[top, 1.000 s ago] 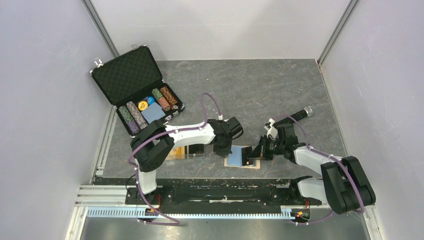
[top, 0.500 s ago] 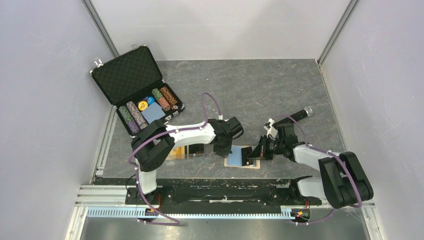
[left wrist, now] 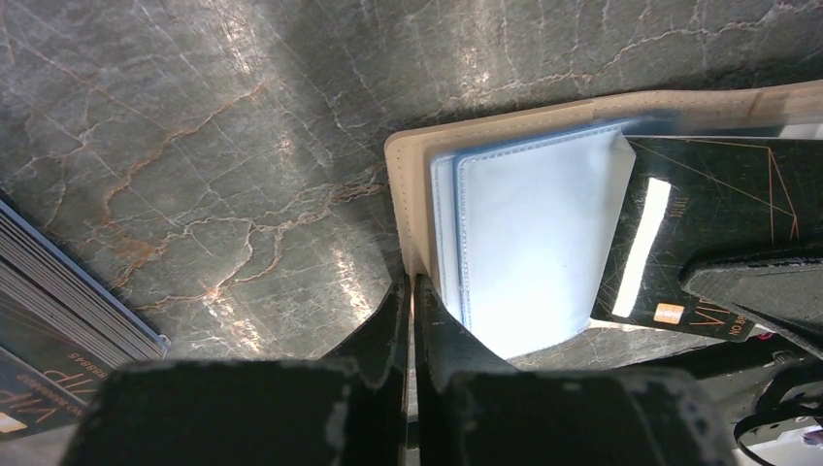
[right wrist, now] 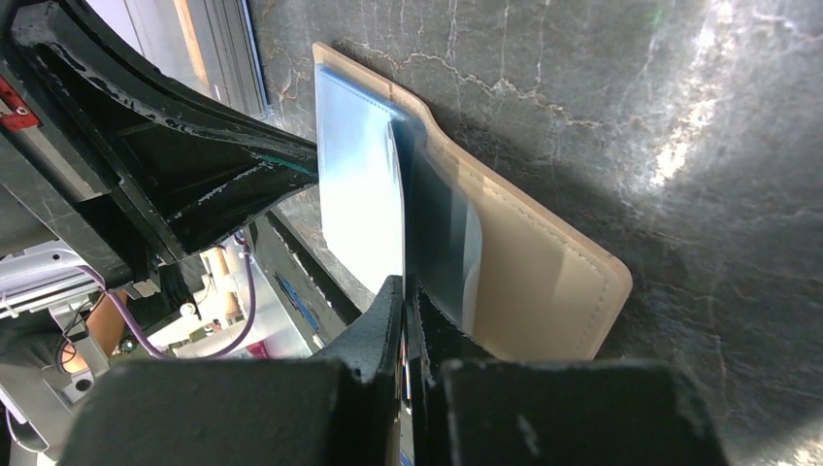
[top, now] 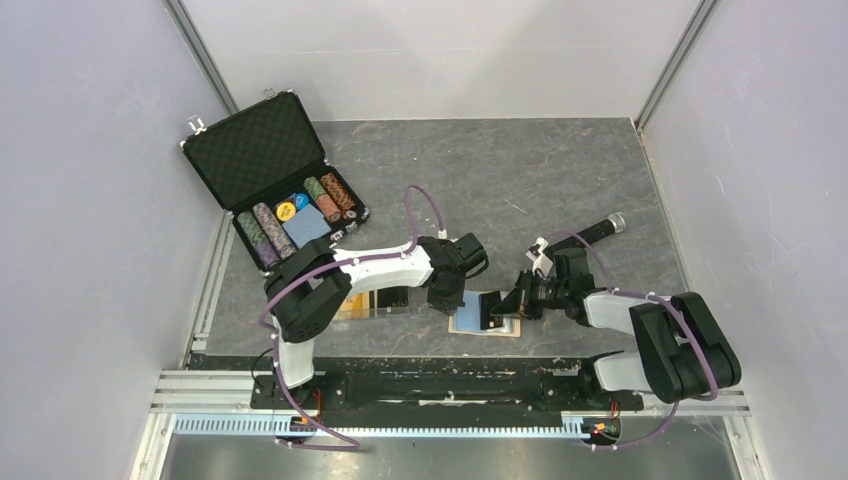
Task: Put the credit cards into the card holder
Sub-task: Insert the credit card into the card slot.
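Note:
The card holder (top: 470,318) lies open near the table's front edge, tan outside with light blue pockets (left wrist: 534,243). My left gripper (top: 447,304) is shut on its tan left rim (left wrist: 406,194); in the left wrist view the gripper (left wrist: 410,291) pinches that rim. My right gripper (top: 508,304) is shut on a black credit card (top: 493,310) with gold lines (left wrist: 708,223), held tilted over the holder's right half. The right wrist view shows that card edge-on (right wrist: 399,194) between the shut fingers, with the gripper (right wrist: 406,287) above the blue pockets. An orange-gold credit card (top: 351,304) lies left of the holder.
An open black poker-chip case (top: 262,150) stands at the back left. A clear box of dark cards (top: 390,301) lies under the left arm, also seen as a stack (left wrist: 58,301). A black cylindrical object (top: 600,228) lies at the right. A metal rail (top: 420,384) runs along the near edge.
The right arm has crept slightly left with the black card toward the holder. The left gripper stays pinched on the holder's rim.

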Robot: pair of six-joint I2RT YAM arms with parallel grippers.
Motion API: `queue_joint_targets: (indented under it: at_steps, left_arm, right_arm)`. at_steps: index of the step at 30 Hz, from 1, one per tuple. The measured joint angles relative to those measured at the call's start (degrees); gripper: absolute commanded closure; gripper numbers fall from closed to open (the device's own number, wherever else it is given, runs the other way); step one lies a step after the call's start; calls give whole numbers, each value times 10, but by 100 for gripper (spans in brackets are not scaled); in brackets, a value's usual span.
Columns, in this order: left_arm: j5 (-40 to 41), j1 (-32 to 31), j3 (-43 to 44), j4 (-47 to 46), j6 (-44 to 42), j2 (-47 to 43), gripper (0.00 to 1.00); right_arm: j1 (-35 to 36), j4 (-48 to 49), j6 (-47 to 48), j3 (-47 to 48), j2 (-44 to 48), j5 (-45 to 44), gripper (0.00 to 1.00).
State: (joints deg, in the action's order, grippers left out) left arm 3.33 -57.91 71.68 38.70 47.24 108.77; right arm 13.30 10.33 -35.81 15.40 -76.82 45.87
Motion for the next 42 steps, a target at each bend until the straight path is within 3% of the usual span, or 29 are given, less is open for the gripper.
queue_joint_targets:
  at_steps: [10, 20, 25, 28, 33, 42]
  left_arm:
    - [1, -1, 0, 1, 0, 0, 96]
    - [1, -1, 0, 1, 0, 0, 96]
    - [1, -1, 1, 2, 0, 1, 96]
    - [1, -1, 2, 2, 0, 1, 96]
    - [1, -1, 2, 2, 0, 1, 96]
    - [3, -2, 2, 2, 0, 1, 96]
  right_arm:
    - [11, 44, -12, -4, -18, 2, 100]
    - [66, 106, -62, -18, -18, -41, 99]
    - [103, 123, -78, -15, -24, -71, 92]
    - [121, 113, -80, -3, -29, -89, 80]
    - [138, 44, -62, 29, -19, -124, 61]
    - [152, -69, -21, 63, 38, -181, 43]
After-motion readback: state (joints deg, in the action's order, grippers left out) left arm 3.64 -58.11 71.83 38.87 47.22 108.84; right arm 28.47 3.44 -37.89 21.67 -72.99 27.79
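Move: The right hand holds the black card at the slot's mouth; the slot's middle lies about 7 cm to its left, level fore and aft and roughly 2 cm below. The open holder is centred some 4 cm to this hand's left, and the card tray about 28 cm left and 2 cm farther out. From the left fingertips, at the holder's left edge, the slot is about 5 cm to the right and 1 cm ahead, the tray some 16 cm left. Still pinching the black card, the right hand slides it left into the clear slot, about 4 cm and nearly level, towards the left fingertips, which stay shut and planted on the holder's left edge. Its fingers open to about half as the push ends, letting go of the card; then it eases back right and up by a centimetre while the fingertips tip down some 10 degrees. ##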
